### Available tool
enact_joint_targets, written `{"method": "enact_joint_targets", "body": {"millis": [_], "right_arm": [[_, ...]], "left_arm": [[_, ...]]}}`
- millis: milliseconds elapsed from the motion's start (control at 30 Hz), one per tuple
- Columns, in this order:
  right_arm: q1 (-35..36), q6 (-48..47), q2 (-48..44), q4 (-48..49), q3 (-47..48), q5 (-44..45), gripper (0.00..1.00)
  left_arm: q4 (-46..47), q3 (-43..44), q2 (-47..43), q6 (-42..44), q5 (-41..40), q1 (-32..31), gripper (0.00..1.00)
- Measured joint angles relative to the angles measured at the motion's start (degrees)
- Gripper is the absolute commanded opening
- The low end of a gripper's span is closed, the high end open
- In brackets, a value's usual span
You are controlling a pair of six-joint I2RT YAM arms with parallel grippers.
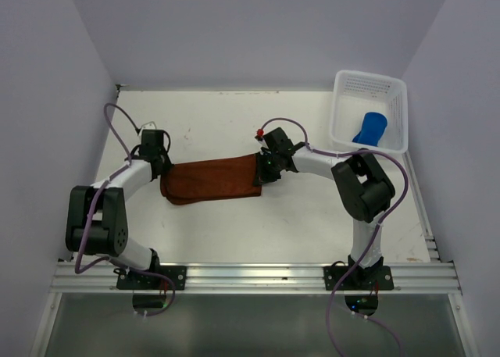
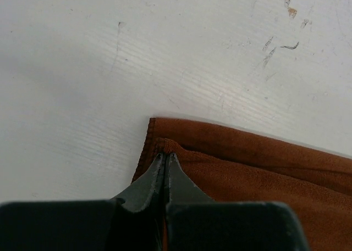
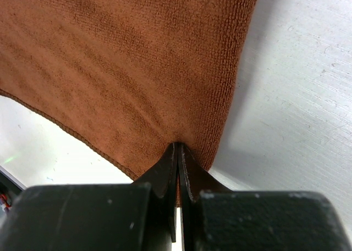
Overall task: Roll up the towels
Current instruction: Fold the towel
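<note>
The rust-brown towel (image 1: 209, 181) lies stretched as a folded strip across the middle of the table, between my two grippers. At its left end, my left gripper (image 1: 163, 169) is shut on a pinched fold near the corner (image 2: 165, 154). My right gripper (image 1: 264, 169) is shut on the towel's right end, where the cloth (image 3: 126, 70) puckers into the fingertips (image 3: 178, 146). A rolled bright blue towel (image 1: 370, 128) stands inside the white basket (image 1: 344, 119) at the back right.
The basket sits against the right wall at the table's far corner. White walls enclose the table on three sides. An aluminium rail (image 1: 258, 277) with both arm bases runs along the near edge.
</note>
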Motion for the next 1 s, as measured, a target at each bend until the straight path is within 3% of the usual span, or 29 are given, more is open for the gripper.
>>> {"method": "enact_joint_targets", "body": {"millis": [67, 233, 500, 533, 633, 800, 1000], "right_arm": [[0.0, -0.1, 0.0, 0.0, 0.0, -0.1, 0.0], [0.0, -0.5, 0.0, 0.0, 0.0, -0.4, 0.07], [0.0, -1.1, 0.0, -0.4, 0.5, -0.8, 0.17], [0.0, -1.1, 0.0, -0.5, 0.6, -0.9, 0.17], [0.0, -1.1, -0.2, -0.9, 0.7, -0.9, 0.24], [-0.2, -1.4, -1.5, -2.8, 0.7, -0.8, 0.4], [-2.1, -0.2, -7.5, -3.0, -4.2, -0.4, 0.45]], "left_arm": [[0.3, 0.0, 0.7, 0.0, 0.2, 0.0, 0.0], [0.4, 0.0, 2.9, 0.3, 1.9, 0.0, 0.33], [0.5, 0.0, 0.1, 1.0, 3.4, 0.0, 0.46], [0.4, 0.0, -0.7, 1.2, 3.4, 0.0, 0.53], [-0.3, 0.3, -3.1, 2.4, 3.3, 0.0, 0.59], [-1.5, 2.3, -6.5, 3.8, 3.1, 0.0, 0.61], [-2.2, 4.7, -7.9, 5.2, 5.2, 0.0, 0.59]]}}
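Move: Both my hands already pinch the brown towel, a folded strip between them. Its far-left corner is about 1 cm ahead of my left hand and 4 cm below; the near-left corner is some 15 cm back and 3 cm to the right, equally low. My right hand holds the other end low, with the near-right corner roughly 3 cm back and 1 cm right, 1 cm below, and the far-right corner about 13 cm straight ahead. I set the towel's far-left corner down with a short dip of my left hand, open my fingers to let go, then lift about 9 cm clear, tipping the fingers up some 10 degrees and easing a little forward. My right hand first stays low, slowly opening at the near-right corner, then moves about 2.5 cm right and as much up, slightly back. ##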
